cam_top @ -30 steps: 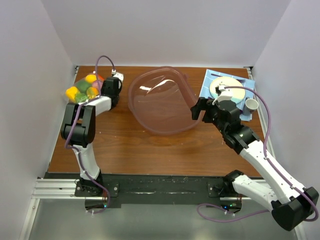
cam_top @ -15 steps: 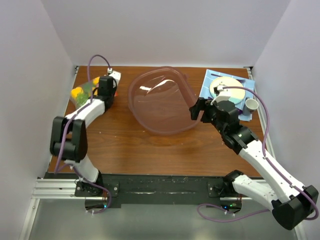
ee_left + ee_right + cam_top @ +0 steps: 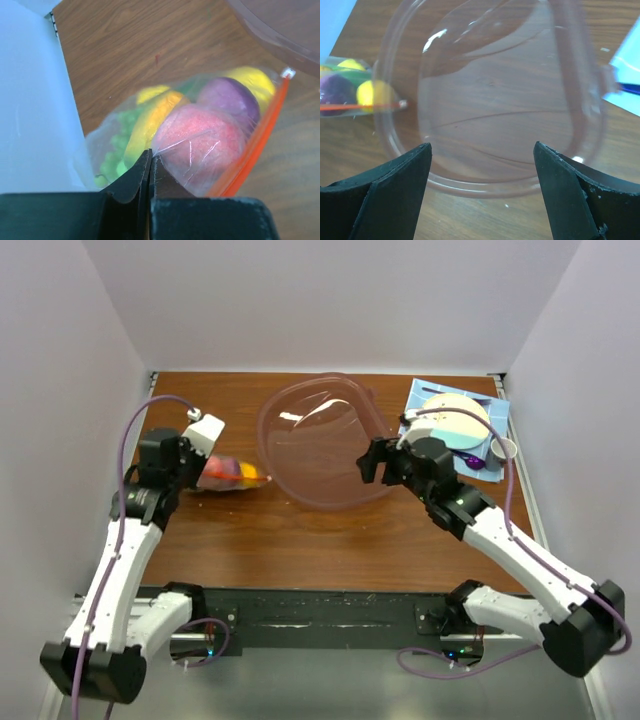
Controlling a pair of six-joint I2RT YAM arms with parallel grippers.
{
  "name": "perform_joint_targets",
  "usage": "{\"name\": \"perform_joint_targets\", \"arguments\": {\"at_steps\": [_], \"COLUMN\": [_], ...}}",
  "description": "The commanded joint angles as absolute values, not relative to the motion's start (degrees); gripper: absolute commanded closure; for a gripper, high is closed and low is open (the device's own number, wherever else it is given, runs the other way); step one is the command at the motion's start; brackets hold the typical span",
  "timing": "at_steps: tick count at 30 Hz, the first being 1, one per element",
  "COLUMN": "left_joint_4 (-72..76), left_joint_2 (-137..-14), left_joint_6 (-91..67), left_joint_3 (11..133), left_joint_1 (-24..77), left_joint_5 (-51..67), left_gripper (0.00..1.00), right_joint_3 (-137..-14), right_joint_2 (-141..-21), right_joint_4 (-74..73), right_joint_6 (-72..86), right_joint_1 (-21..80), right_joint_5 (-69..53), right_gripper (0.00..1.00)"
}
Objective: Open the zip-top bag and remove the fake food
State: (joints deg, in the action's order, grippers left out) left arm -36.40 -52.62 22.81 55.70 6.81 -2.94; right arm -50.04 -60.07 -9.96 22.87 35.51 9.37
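The zip-top bag [image 3: 232, 474] hangs from my left gripper above the wooden table just left of the clear pinkish bowl [image 3: 268, 452], its orange-red zip strip [image 3: 252, 147] facing the bowl. Through the plastic the fake food shows: a pink peach [image 3: 200, 137], a purple piece [image 3: 231, 97], a yellow piece [image 3: 254, 80] and green grapes [image 3: 116, 150]. My left gripper [image 3: 198, 476] is shut, pinching a fold of the bag's plastic [image 3: 150, 156]. My right gripper [image 3: 372, 462] hangs open over the bowl's near right rim [image 3: 470, 186], holding nothing. The bag [image 3: 350, 92] shows to the left of the bowl.
A blue mat [image 3: 425, 400] at the back right carries a white plate [image 3: 455, 412], a white cup [image 3: 502, 448] and a small purple item [image 3: 472, 464]. White walls close in on the left, back and right. The bowl takes up the table's middle back.
My left gripper shut on the bag and lifted it from the back left corner and brought it forward. My right gripper shifted slightly left over the bowl's rim.
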Motion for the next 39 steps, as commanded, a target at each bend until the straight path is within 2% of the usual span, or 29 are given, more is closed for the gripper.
{"name": "perform_joint_targets", "arguments": {"at_steps": [1, 6, 12, 13, 16, 20, 22, 29, 32, 35, 36, 39], "left_joint_4": [-46.04, -55.54, -60.64, -62.38, -65.47, -67.23, -67.76, -69.70, -70.05, -70.14, -70.22, -70.14], "left_joint_2": [-49.57, -49.83, -51.33, -51.68, -51.94, -51.50, -51.50, -51.33, -51.15, -50.71, -50.54, -50.10], "left_joint_6": [28.12, 29.97, 29.97, 30.58, 32.42, 34.27, 34.63, 35.95, 36.47, 36.74, 36.83, 37.09], "left_joint_3": [64.32, 72.67, 77.07, 77.52, 79.10, 79.45, 79.28, 79.01, 78.49, 78.22, 78.14, 77.78], "left_joint_1": [6.42, 6.42, 6.42, 6.42, 6.42, 6.42, 6.42, 6.42, 6.42, 6.42, 6.42, 6.42], "left_joint_5": [1.56, 7.90, 13.35, 15.62, 19.41, 21.44, 22.23, 25.57, 26.01, 26.63, 27.07, 27.33], "left_gripper": [1.00, 1.00, 1.00, 1.00, 1.00, 1.00, 1.00, 1.00, 1.00, 1.00, 1.00, 1.00], "right_joint_3": [-55.62, -56.86, -58.88, -59.23, -60.90, -62.66, -63.45, -67.67, -68.81, -71.01, -72.84, -76.27], "right_joint_2": [-64.23, -65.48, -67.76, -68.63, -71.97, -75.75, -77.77, -84.28, -86.04, -88.32, -89.11, -91.40], "right_joint_4": [-2.38, 4.38, 9.14, 10.10, 11.42, 12.30, 12.31, 10.63, 11.07, 8.45, 7.22, 1.86], "right_joint_6": [17.41, 12.22, 2.03, 0.72, -2.98, -3.86, -4.74, -7.12, -7.12, -7.21, -7.21, -7.21], "right_joint_1": [42.60, 51.05, 65.64, 67.83, 69.69, 70.22, 70.40, 70.40, 70.49, 70.49, 70.49, 70.49], "right_joint_5": [5.98, 2.02, 5.18, 5.62, 4.31, 1.15, 0.62, 3.78, 3.95, 4.48, 4.66, 5.18], "right_gripper": [0.12, 0.11, 0.09, 0.15, 0.21, 0.21, 0.26, 0.29, 0.36, 0.60, 0.77, 1.00]}}
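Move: The zip-top bag is already held shut in the left fingers, hanging with its middle about 8 cm to their right, 1 cm ahead and 5 cm below. From the open right hand, the bag's middle lies roughly 33 cm to the left, 2 cm back and 5 cm lower. The white zip pull is 24 cm left and 4 cm back, 7 cm lower. The clear tray sits some 9 cm left and 6 cm ahead, 18 cm below. The right fingers close on the bag's orange zip edge, pinching it partway along after the hand sweeps about 27 cm left and comes back some 12 cm, arching up and down again and turning counter-clockwise to point left. The left hand keeps its grip beside the zip, drawing the bag back, right and up and turning it clockwise about 30 degrees. ##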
